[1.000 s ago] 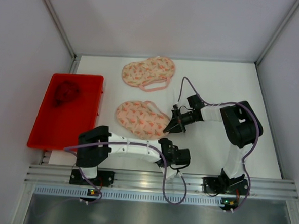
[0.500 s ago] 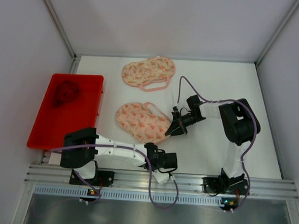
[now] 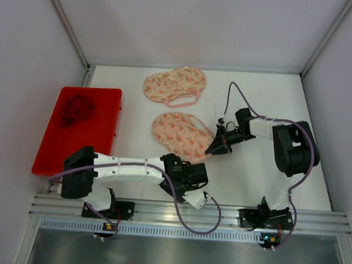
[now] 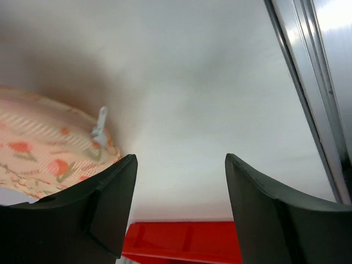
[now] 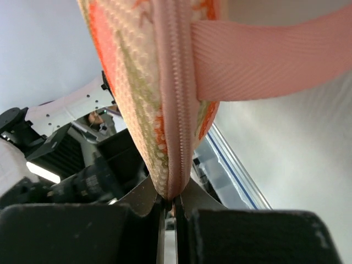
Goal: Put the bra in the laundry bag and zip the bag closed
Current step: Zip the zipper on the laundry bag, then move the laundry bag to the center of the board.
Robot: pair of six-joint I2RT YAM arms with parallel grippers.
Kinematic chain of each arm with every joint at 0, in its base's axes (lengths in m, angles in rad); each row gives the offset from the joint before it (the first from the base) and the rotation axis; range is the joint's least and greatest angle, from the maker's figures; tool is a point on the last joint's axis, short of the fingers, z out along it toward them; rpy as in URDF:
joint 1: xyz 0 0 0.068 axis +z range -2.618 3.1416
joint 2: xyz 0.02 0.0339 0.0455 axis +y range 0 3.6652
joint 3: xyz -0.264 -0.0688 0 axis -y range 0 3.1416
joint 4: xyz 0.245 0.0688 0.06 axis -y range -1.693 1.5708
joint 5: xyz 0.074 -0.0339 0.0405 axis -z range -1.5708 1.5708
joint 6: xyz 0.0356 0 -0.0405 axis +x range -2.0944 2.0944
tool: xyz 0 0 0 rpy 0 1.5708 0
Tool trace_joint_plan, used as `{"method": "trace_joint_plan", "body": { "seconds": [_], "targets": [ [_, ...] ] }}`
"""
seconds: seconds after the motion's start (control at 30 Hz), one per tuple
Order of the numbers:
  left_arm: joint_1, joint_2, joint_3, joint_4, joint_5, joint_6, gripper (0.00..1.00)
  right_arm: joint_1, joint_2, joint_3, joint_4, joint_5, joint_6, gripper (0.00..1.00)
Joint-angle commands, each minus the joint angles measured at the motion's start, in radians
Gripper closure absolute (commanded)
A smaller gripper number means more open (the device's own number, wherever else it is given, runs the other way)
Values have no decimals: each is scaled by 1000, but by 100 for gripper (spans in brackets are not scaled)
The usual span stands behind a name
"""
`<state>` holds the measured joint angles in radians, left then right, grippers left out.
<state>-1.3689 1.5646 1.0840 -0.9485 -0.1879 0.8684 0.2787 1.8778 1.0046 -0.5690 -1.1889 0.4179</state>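
The pink floral laundry bag [image 3: 182,135] is mid-table with its right end held up, its zipper seam [image 5: 175,110] closed where I see it. My right gripper [image 3: 215,147] is shut on the bag's right end, pinching the seam [image 5: 171,201] beside a pink strap [image 5: 264,60]. The left gripper [image 3: 179,171] hovers open just in front of the bag's near edge, with nothing between its fingers [image 4: 181,159]. The bag [image 4: 44,159] and its small zipper pull [image 4: 100,127] show beside the left finger. The bra [image 3: 77,109], a dark red crumpled piece, lies in the red bin [image 3: 101,139].
A second floral bag [image 3: 174,85] with a pink strap lies at the back of the table. The red bin [image 4: 181,239] stands along the left edge. A metal rail [image 3: 189,213] runs along the near edge, and white walls enclose the table.
The left gripper has opened and drawn back to the left along the near edge. The right gripper has dragged the bag a little to the right and away.
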Motion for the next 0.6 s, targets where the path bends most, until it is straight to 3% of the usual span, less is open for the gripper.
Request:
{"method": "trace_joint_plan", "body": {
  "seconds": [0.0,0.17,0.33,0.57],
  "targets": [
    [56,-96,128,-41,140,-118,29,-53,-107,-35,-25,17,-54,100],
    [175,-176,209,-38,221,-201,15,-191,-193,-78,-133,55,-158,100],
    [303,-199,283,-27,287,-265,12,-341,-259,-87,-297,124,-329,100],
    [450,-175,310,43,363,-385,9,-654,-299,-87,-296,221,-396,100]
  ]
}}
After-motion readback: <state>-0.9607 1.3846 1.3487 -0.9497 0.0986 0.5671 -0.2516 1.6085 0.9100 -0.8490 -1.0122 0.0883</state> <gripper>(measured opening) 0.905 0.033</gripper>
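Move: The right hand already grips one end of the laundry bag, whose middle lies about 11 cm to its left and 6 cm ahead; open table lies some 15 cm to its right and 3 cm ahead. From the open, empty left hand, the laundry bag's middle is about 17 cm ahead and 2 cm right; the second floral bag is 36 cm ahead, and the red bin 39 cm left and 15 cm ahead. Right carries the still-pinched laundry bag 15 cm right while the empty left rises 12 cm and forward, opening wider. ##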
